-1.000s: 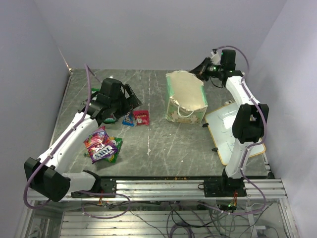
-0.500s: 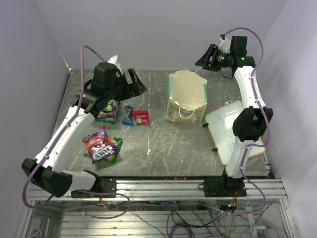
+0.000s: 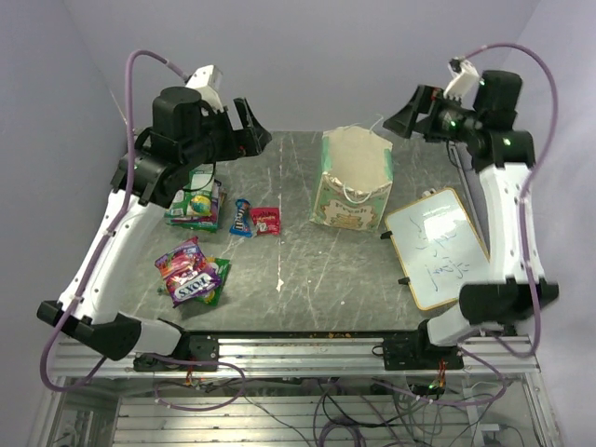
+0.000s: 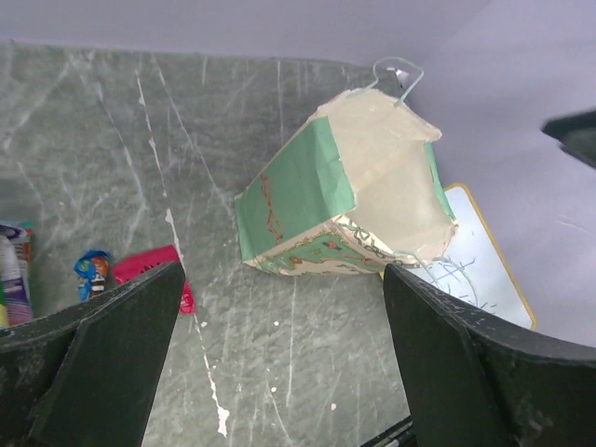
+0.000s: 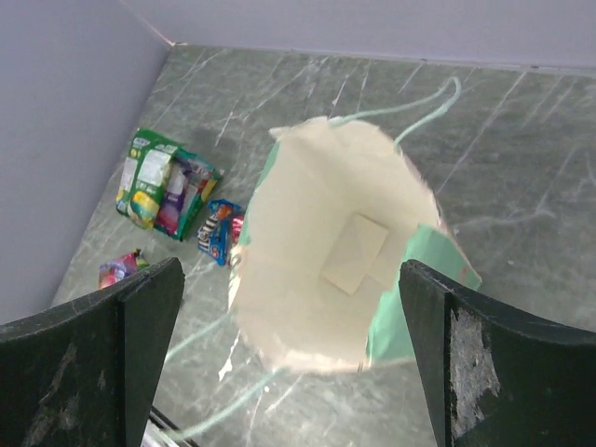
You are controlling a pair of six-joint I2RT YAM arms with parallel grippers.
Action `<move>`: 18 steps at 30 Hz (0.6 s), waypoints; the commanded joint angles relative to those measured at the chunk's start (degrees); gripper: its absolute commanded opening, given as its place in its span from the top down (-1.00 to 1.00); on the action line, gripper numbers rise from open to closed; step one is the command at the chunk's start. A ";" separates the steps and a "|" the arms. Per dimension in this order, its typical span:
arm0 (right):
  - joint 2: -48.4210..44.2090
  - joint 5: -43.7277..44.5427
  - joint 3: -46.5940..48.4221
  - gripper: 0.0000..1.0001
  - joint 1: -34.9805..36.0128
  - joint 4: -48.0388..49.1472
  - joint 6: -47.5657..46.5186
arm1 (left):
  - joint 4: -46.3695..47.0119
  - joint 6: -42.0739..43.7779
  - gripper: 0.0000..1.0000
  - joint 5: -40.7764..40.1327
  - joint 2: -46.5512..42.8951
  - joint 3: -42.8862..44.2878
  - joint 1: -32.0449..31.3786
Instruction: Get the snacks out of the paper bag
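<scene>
The paper bag [image 3: 352, 186] stands mid-table with its mouth open upward; beige front, mint green sides [image 4: 296, 191]. From above, the inside of the bag [image 5: 326, 251] shows only pale paper. The snacks lie left of it: green bags [image 3: 194, 200], a blue bar [image 3: 242, 219], a red packet [image 3: 266, 220] and purple-pink candy bags [image 3: 191, 272]. My left gripper [image 3: 250, 130] hangs open high above the table, left of the bag, holding nothing. My right gripper [image 3: 410, 114] is open above and right of the bag's mouth, apart from it. Both wrist views show wide empty jaws [image 4: 281, 272] [image 5: 291, 270].
A wood-framed whiteboard [image 3: 438, 247] lies right of the bag, close to its base. Grey walls close in the table at the back and both sides. The metal rail with the arm bases [image 3: 307, 352] runs along the near edge.
The right gripper opened and rose up and to the right, away from the bag's rim. The left arm lifted up and back, uncovering the green bags.
</scene>
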 commanded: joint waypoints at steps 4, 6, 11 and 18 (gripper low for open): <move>-19.94 4.38 -9.12 -1.00 0.03 -2.97 -1.32 | -4.38 4.82 -0.98 -7.01 -9.30 2.99 0.40; -24.56 4.02 -9.92 -1.00 0.01 -3.15 0.14 | -4.71 5.39 -0.98 -8.62 -12.81 2.27 0.40; -33.45 3.45 -9.60 -1.00 -0.01 -3.35 4.29 | -6.20 6.32 -0.99 -14.31 -21.53 0.50 0.40; -36.32 7.31 -5.38 -1.00 -0.01 -9.05 8.57 | -8.03 7.35 -1.00 -16.06 -27.00 1.44 0.40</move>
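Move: The emptied paper bag stands about 5 cm ahead of my right hand, 4 cm to its left and some 27 cm below. From my left hand it is roughly 13 cm ahead and 19 cm to the right. The red packet lies far below my left hand, about 4 cm ahead and barely left. The blue packet is some 7 cm left of that hand, also 4 cm ahead. The whiteboard is about 11 cm back and 18 cm right of my right hand. With nothing left to fetch, I pull both wide-open, empty hands away from the bag and the laid-out snacks. My right hand draws straight back some 22 cm while rising. My left goes back, left and up by roughly equal amounts, turning a little counter-clockwise. The fingers of both tip upward towards level. ##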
